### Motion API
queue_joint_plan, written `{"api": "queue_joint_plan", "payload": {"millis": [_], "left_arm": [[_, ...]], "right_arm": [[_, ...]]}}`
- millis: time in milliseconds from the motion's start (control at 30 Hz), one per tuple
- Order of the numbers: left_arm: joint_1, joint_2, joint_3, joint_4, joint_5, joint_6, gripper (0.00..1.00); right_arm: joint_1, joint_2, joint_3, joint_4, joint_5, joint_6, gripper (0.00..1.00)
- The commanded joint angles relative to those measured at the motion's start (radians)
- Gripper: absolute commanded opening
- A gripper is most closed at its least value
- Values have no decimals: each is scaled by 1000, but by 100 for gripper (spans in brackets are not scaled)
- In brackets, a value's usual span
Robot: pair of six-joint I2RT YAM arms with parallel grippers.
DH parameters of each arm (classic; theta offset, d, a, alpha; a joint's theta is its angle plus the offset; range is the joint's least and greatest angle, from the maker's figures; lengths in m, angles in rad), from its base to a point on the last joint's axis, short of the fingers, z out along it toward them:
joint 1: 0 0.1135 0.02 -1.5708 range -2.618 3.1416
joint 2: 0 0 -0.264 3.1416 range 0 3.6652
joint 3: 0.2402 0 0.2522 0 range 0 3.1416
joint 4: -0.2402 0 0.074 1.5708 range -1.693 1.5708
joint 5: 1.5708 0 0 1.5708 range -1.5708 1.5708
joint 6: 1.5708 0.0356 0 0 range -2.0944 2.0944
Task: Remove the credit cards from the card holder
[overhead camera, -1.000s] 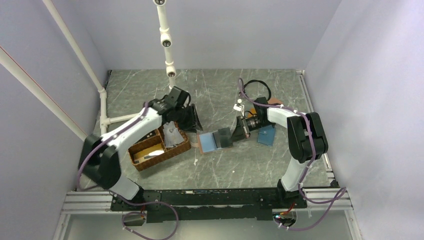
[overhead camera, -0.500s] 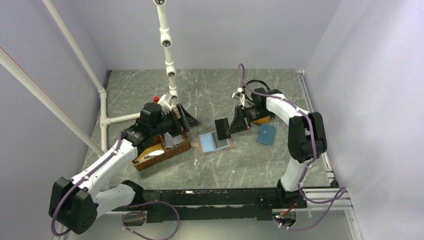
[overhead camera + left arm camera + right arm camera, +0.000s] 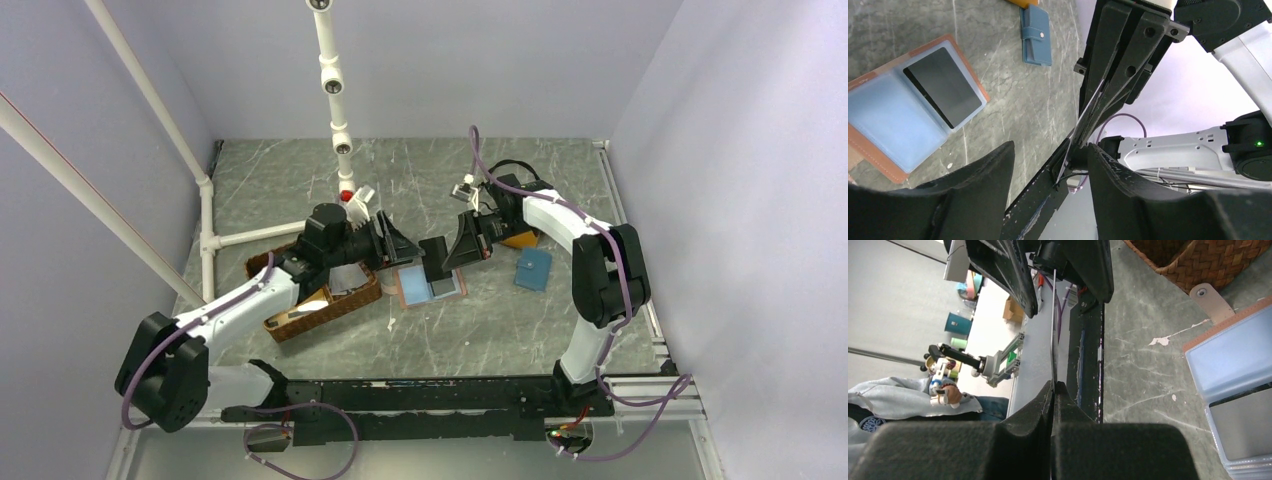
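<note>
The salmon-pink card holder (image 3: 410, 291) lies open on the table, blue pockets up, with one dark credit card (image 3: 944, 86) still in a pocket. My right gripper (image 3: 449, 254) hovers well above it, shut on another credit card (image 3: 433, 259), which shows edge-on in the right wrist view (image 3: 1053, 330). My left gripper (image 3: 404, 245) faces it from the left and is open. The free end of the held card (image 3: 1064, 162) reaches in between the left fingers (image 3: 1128, 195) without visibly touching them. The left gripper's own midpoint (image 3: 1050, 147) sits beside that card edge.
A wicker basket (image 3: 300, 322) stands left of the card holder, under my left arm. A teal-blue wallet (image 3: 533, 268) lies to the right, and an orange wallet (image 3: 522, 239) sits partly under my right arm. A white pipe frame (image 3: 333, 80) rises at the back.
My left gripper turned beside the right gripper and opened. My right gripper lifted a card out of the card holder and carried it left, between the left fingers.
</note>
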Motion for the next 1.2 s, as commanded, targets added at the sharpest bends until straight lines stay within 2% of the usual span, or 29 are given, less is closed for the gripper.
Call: {"api": "queue_joint_plan", "payload": {"millis": [0, 267, 333, 400, 533, 733, 967, 1167], "left_arm": [[-14, 25, 27, 135, 58, -26, 58], [-24, 99, 48, 224, 142, -39, 33], [-25, 101, 51, 222, 148, -32, 13], [-25, 100, 56, 209, 149, -20, 0], [-23, 84, 57, 171, 149, 19, 0], [-22, 43, 117, -58, 148, 184, 0], [-8, -13, 179, -314, 130, 387, 0], [20, -53, 296, -653, 61, 625, 0]], "right_arm": [[5, -38, -5, 84, -56, 54, 0], [10, -27, -3, 92, -69, 63, 0], [10, -27, -5, 95, -70, 62, 0], [10, -29, -9, 100, -69, 65, 0], [10, -33, -14, 101, -59, 59, 1], [10, -44, -17, 88, -34, 30, 21], [12, -43, 7, 27, 2, -46, 51], [12, -54, 18, -21, 39, -112, 60]]}}
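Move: The black card, held on edge in the right fingers, has its middle about 6 cm to the left hand's right and 2 cm back, roughly level. The open card holder lies on the table some 16 cm below that hand, 6 cm right and 6 cm back; the basket is about 20 cm to its left and 5 cm back. From the right hand the card's middle is about 4 cm left and level, neither ahead nor back. The left hand's open fingers ease about 2.5 cm right over the free end of the card and pinch it shut while the right hand holds nearly still; only then do the right fingers open and let go. The left hand draws the card off some 4 cm left and 2 cm back, its fingers tipping down about 15 degrees. ##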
